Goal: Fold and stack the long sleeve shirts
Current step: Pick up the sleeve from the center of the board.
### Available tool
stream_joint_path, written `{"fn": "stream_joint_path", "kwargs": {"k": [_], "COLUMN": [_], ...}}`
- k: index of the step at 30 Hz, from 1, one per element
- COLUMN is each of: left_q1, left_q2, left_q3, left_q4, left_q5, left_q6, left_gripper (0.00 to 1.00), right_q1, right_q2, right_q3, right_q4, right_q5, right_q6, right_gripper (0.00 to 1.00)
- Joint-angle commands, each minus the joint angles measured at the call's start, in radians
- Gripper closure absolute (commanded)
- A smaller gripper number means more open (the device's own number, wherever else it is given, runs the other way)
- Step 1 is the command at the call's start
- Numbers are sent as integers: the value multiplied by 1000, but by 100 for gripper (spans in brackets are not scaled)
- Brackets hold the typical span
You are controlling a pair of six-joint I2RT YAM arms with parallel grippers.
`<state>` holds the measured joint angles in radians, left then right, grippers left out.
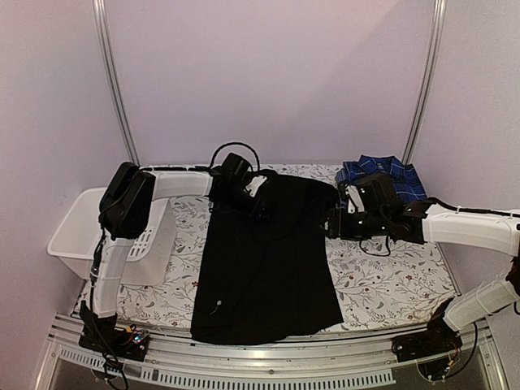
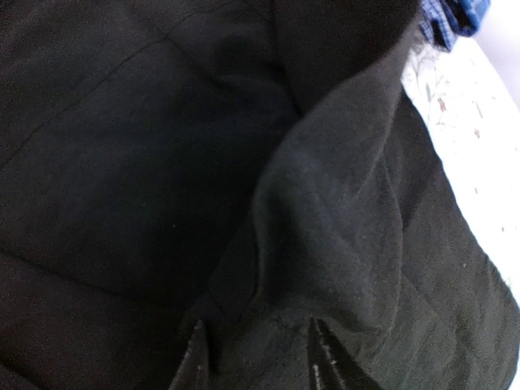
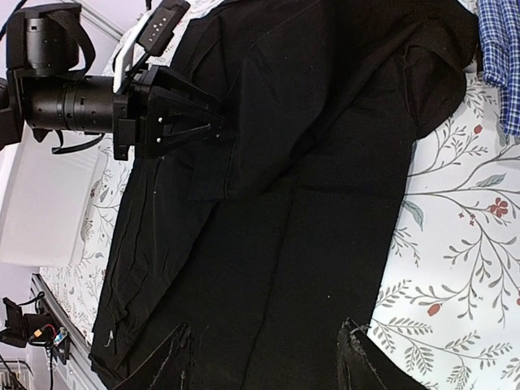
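Observation:
A black long sleeve shirt (image 1: 268,268) lies spread lengthwise on the table's middle. Its top right part is folded over into a flap (image 3: 244,138). My left gripper (image 1: 262,210) is at that flap's edge, and its fingers (image 2: 321,353) stand apart with a raised ridge of black cloth (image 2: 325,211) between them. My right gripper (image 3: 264,357) hangs open over the shirt's right edge, with nothing between its fingers. It also appears in the top view (image 1: 333,221). The blue plaid shirt (image 1: 382,175) lies folded at the back right.
A white slotted basket (image 1: 114,236) stands at the table's left edge, beside the left arm. The tabletop is covered by a floral-print sheet (image 1: 390,284). A metal rail (image 1: 268,357) runs along the near edge.

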<state>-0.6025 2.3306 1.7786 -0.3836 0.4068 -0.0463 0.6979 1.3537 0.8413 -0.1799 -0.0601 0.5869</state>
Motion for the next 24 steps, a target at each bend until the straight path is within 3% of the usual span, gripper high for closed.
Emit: {"fn": "stream_joint_path", "kwargs": {"k": [1, 4, 7, 24], "left_q1": [6, 6, 5, 6], "left_q2": [-20, -35, -49, -157], "left_q3": [13, 10, 8, -22], "left_q4": [-6, -2, 0, -32], "left_q5": [41, 40, 25, -92], "left_q6": [9, 3, -7, -52], "left_gripper": [68, 89, 100, 100], "right_q1": [-8, -8, -6, 135], "right_q2": [-26, -25, -29, 37], "right_q3": [-33, -61, -93, -138], "right_q4": [-40, -51, -54, -206], "right_q5": [28, 30, 31, 153], "right_q6": [7, 19, 32, 144], "right_gripper": [41, 42, 42, 43]}}
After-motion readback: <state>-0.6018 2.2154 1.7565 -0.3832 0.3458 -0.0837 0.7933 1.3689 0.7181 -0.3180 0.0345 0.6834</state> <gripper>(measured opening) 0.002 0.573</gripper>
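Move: The black sleeve's cuff end lies almost under the left hand, about 3 cm back towards the base, 2 cm to its right and 3 cm below. The sleeve's shoulder fold is some 10 cm ahead and 17 cm right of that hand; the plaid stack is about 15 cm ahead and 31 cm right. From the right hand, the shirt's right edge is about 6 cm back, 2 cm right and 14 cm below; the cuff end is 11 cm ahead, 14 cm left, 13 cm below. The left hand stays low over the cuff end while its half-open fingers finish shutting completely, then rises about 5 cm almost straight up, away from the shirt, with hardly any turn of the wrist. Meanwhile the right hand, open and empty, sinks about 8 cm and draws back 5 or 6 cm, with a little shift to its right, coming nearer the shirt's right edge as its wrist tilts some 15 degrees. ##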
